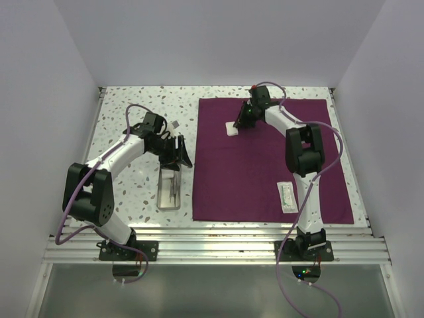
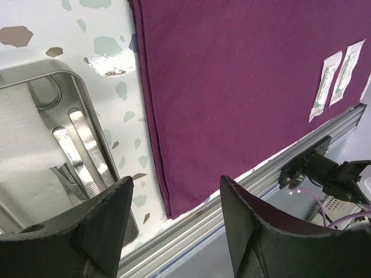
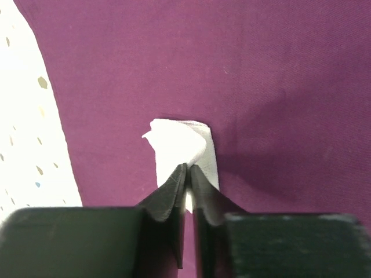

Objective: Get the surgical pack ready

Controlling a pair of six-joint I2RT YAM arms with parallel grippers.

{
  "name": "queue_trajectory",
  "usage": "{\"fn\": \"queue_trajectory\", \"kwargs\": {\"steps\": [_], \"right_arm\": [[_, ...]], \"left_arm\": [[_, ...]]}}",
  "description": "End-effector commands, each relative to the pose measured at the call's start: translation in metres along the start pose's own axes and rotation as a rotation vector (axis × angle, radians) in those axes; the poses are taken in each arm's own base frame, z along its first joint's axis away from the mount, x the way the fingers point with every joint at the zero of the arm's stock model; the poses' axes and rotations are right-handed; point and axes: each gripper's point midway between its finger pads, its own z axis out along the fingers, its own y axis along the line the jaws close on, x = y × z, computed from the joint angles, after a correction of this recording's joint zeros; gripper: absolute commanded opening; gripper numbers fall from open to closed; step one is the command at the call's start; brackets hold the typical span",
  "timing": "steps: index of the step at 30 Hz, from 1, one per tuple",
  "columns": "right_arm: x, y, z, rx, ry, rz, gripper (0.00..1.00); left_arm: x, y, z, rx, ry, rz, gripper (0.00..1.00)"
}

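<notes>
The dark purple cloth (image 1: 265, 165) of the surgical pack lies spread flat on the right half of the table. My right gripper (image 1: 240, 122) is low over its far left part, its jaws (image 3: 189, 168) pinched on a fold of a white gauze square (image 3: 179, 142) that rests on the cloth (image 3: 261, 69). A steel tray (image 1: 161, 192) sits left of the cloth, holding thin metal instruments (image 2: 87, 145) and a white gauze pad (image 2: 23, 133). My left gripper (image 1: 180, 154) hovers just beyond the tray, open (image 2: 175, 182) and holding nothing.
Two white sealed packets (image 1: 287, 197) lie on the cloth's near right part, also in the left wrist view (image 2: 333, 78). An aluminium rail (image 1: 212, 242) runs along the table's near edge. White walls close in the sides and back.
</notes>
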Motion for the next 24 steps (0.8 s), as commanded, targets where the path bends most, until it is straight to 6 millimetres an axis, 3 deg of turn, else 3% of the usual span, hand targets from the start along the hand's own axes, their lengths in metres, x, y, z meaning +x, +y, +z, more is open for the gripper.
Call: {"fn": "queue_trajectory", "kwargs": {"steps": [1,5,15,24], "right_arm": [[-0.011,0.005,-0.009,0.004,-0.026,-0.031,0.16],[-0.014,0.007,-0.019,0.015,-0.031,-0.055,0.3],[-0.007,0.006,-0.038,0.028,-0.007,-0.109,0.45],[0.009,0.004,-0.025,-0.009,0.043,-0.091,0.45]], "left_arm": [[-0.01,-0.012,-0.006,0.038,-0.026,0.042,0.66],[-0.01,-0.013,-0.006,0.038,-0.028,0.044,0.66],[-0.009,-0.012,-0.005,0.042,-0.02,0.043,0.66],[-0.009,-0.012,-0.004,0.044,-0.018,0.042,0.66]]}}
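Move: The gauze lies right at the right gripper's closed tips, its middle about 1 cm to their left, level fore and aft and some 1 cm lower. The purple cloth's left edge is roughly 15 cm to the left of the tips, and the metal tray's middle about 26 cm back and 25 cm left of them. From the left gripper the gauze is about 23 cm ahead, 20 cm to the right and 8 cm below. Open the right gripper to nearly half its range so that it lets go of the gauze's folded-up top layer, and draw it back about 2 cm and slightly right, sinking a little, until the spread tips stand at the gauze's near end. Tilt the wrist only about 5 degrees on the way. ##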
